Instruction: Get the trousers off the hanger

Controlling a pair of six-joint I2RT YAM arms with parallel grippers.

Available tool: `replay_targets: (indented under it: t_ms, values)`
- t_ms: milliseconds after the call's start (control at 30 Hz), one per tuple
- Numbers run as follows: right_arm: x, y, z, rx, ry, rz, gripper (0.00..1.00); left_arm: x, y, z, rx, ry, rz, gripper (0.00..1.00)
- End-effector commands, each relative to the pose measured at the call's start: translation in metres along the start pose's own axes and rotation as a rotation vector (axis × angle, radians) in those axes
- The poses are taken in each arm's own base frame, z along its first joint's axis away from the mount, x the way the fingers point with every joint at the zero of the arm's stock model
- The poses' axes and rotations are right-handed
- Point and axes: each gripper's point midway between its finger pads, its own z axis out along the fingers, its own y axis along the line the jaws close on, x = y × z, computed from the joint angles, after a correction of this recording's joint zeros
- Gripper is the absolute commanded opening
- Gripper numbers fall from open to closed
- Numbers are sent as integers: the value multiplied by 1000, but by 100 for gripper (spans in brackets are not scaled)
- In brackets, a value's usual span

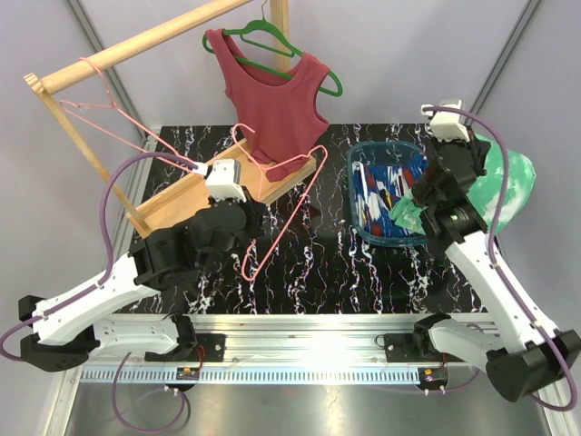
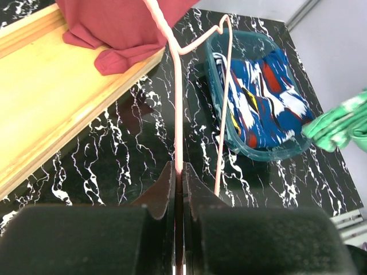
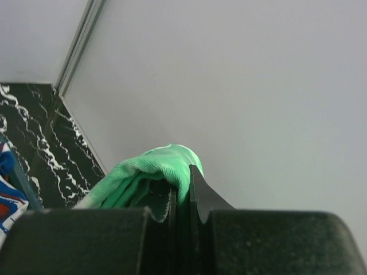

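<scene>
My left gripper [image 2: 179,167] is shut on the thin wire of a bare pink hanger [image 2: 178,103], held high over the black marble table. In the top view the left gripper [image 1: 241,220] sits over the front edge of the wooden rack base. My right gripper [image 3: 182,172] is shut on the green-and-white tie-dye trousers [image 3: 149,166], which bunch out past the table's right edge [image 1: 504,186]. The right gripper [image 1: 427,195] hovers at the right rim of a teal bin [image 1: 356,195]. The blue, red and white patterned trousers [image 1: 390,186] lie folded inside that bin.
A dark red tank top [image 1: 277,100] hangs on a green hanger from the wooden rail [image 1: 136,45]. Another pink hanger [image 1: 95,95] hangs further left on the rail. The rack's wooden base [image 1: 182,200] lies at back left. Grey walls close in both sides.
</scene>
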Motion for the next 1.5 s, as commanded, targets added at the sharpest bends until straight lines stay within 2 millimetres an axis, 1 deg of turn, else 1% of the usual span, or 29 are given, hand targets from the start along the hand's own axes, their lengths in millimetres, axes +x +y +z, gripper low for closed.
replay_targets:
  t_ms: [0, 33, 67, 133, 167, 233, 267, 300, 333, 367, 400, 433, 467, 633, 833, 933, 1033, 1067, 1100, 1133, 1167, 1233, 1267, 1300, 1333, 1367, 1400, 1433, 1467]
  values:
    - [2, 41, 15, -41, -1, -2, 0, -8, -13, -4, 66, -12, -19, 0]
    - [3, 53, 19, -54, 4, -14, 0, -8, -13, -4, 67, -11, -15, 0]
    - [10, 79, 26, -75, 26, -64, 0, -8, -13, -5, 70, -11, -8, 0]
    - [10, 104, 33, -90, 43, -79, 0, -8, -13, -5, 77, -10, -2, 0]
    - [19, 133, 38, -122, 65, -131, 0, -9, -13, -6, 82, -12, 3, 0]
    - [15, 158, 39, -144, 64, -151, 0, -8, -11, -7, 84, -10, 7, 0]
    - [21, 181, 40, -157, 79, -197, 0, -8, -9, -8, 84, -12, 12, 0]
    - [15, 194, 34, -174, 65, -209, 0, -9, -7, -8, 75, -16, 18, 0]
    - [6, 201, 33, -178, 55, -198, 0, -7, -4, -8, 64, -16, 21, 0]
    - [11, 219, 32, -186, 69, -212, 0, -9, -1, -9, 58, -24, 23, 0]
    - [11, 229, 28, -204, 77, -222, 0, -10, 3, -9, 41, -32, 23, 0]
    - [-2, 237, 24, -222, 71, -194, 0, -10, 5, -10, 37, -31, 27, 0]
    - [3, 255, 21, -248, 83, -181, 0, -11, 7, -11, 32, -35, 27, 0]
    - [2, 293, 2, -318, 111, -157, 0, -17, 16, -17, 12, -50, 28, 0]
    - [2, 308, 1, -359, 134, -87, 0, -18, 19, -17, -4, -49, 46, 0]
    - [21, 321, 9, -375, 184, -102, 0, -16, 18, -16, 5, -42, 52, 0]
    - [38, 331, 15, -400, 226, -71, 11, -20, 16, -20, 19, -43, 53, 0]
    - [34, 334, 13, -435, 224, -34, 21, -20, 17, -21, 18, -43, 53, 0]
    - [33, 334, 13, -458, 226, -22, 27, -22, 18, -22, 13, -47, 58, 0]
    - [24, 331, 11, -483, 214, 10, 36, -27, 19, -24, 11, -55, 63, 0]
    - [26, 330, 7, -517, 242, 19, 54, -30, 22, -25, -4, -69, 64, 0]
    - [-2, 322, -1, -633, 228, 127, 66, -34, 23, -25, -11, -75, 81, 0]
    - [-7, 319, -6, -680, 239, 176, 76, -38, 25, -26, -22, -85, 80, 0]
    - [-12, 316, -12, -725, 246, 219, 77, -39, 26, -26, -29, -87, 82, 0]
    - [-27, 305, -19, -823, 231, 292, 83, -40, 26, -27, -32, -90, 84, 0]
    - [-32, 301, -27, -874, 242, 352, 84, -42, 27, -28, -35, -95, 81, 0]
    - [-27, 298, -32, -918, 258, 368, 88, -43, 27, -28, -38, -98, 79, 0]
    - [-39, 286, -45, -1004, 232, 419, 90, -45, 28, -29, -39, -101, 76, 0]
    - [-36, 275, -35, -1003, 247, 481, 90, -45, 28, -28, -41, -101, 77, 0]
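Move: The blue basket that the green trousers in the right hand are taken to has its middle about 8 cm ahead of that hand, 13 cm to its left and 35 cm below; the blue patterned trousers lie in the basket at about the same place. The red tank top hangs some 38 cm left of the right hand, 14 cm farther out and 15 cm lower. From the left hand, the basket is roughly 17 cm ahead, 26 cm right and 29 cm below. Sweeping down, forward and left in one quick arc, about 20 cm each way, the right hand carries the green trousers over the basket's far side with its fingers tipping down some 25 degrees. It sinks a little more, opens wide to let go, then rises about 4 cm, rolling left side up and turning counter-clockwise. The left hand keeps its pinch on the pink hanger and shifts some 3 cm left. ##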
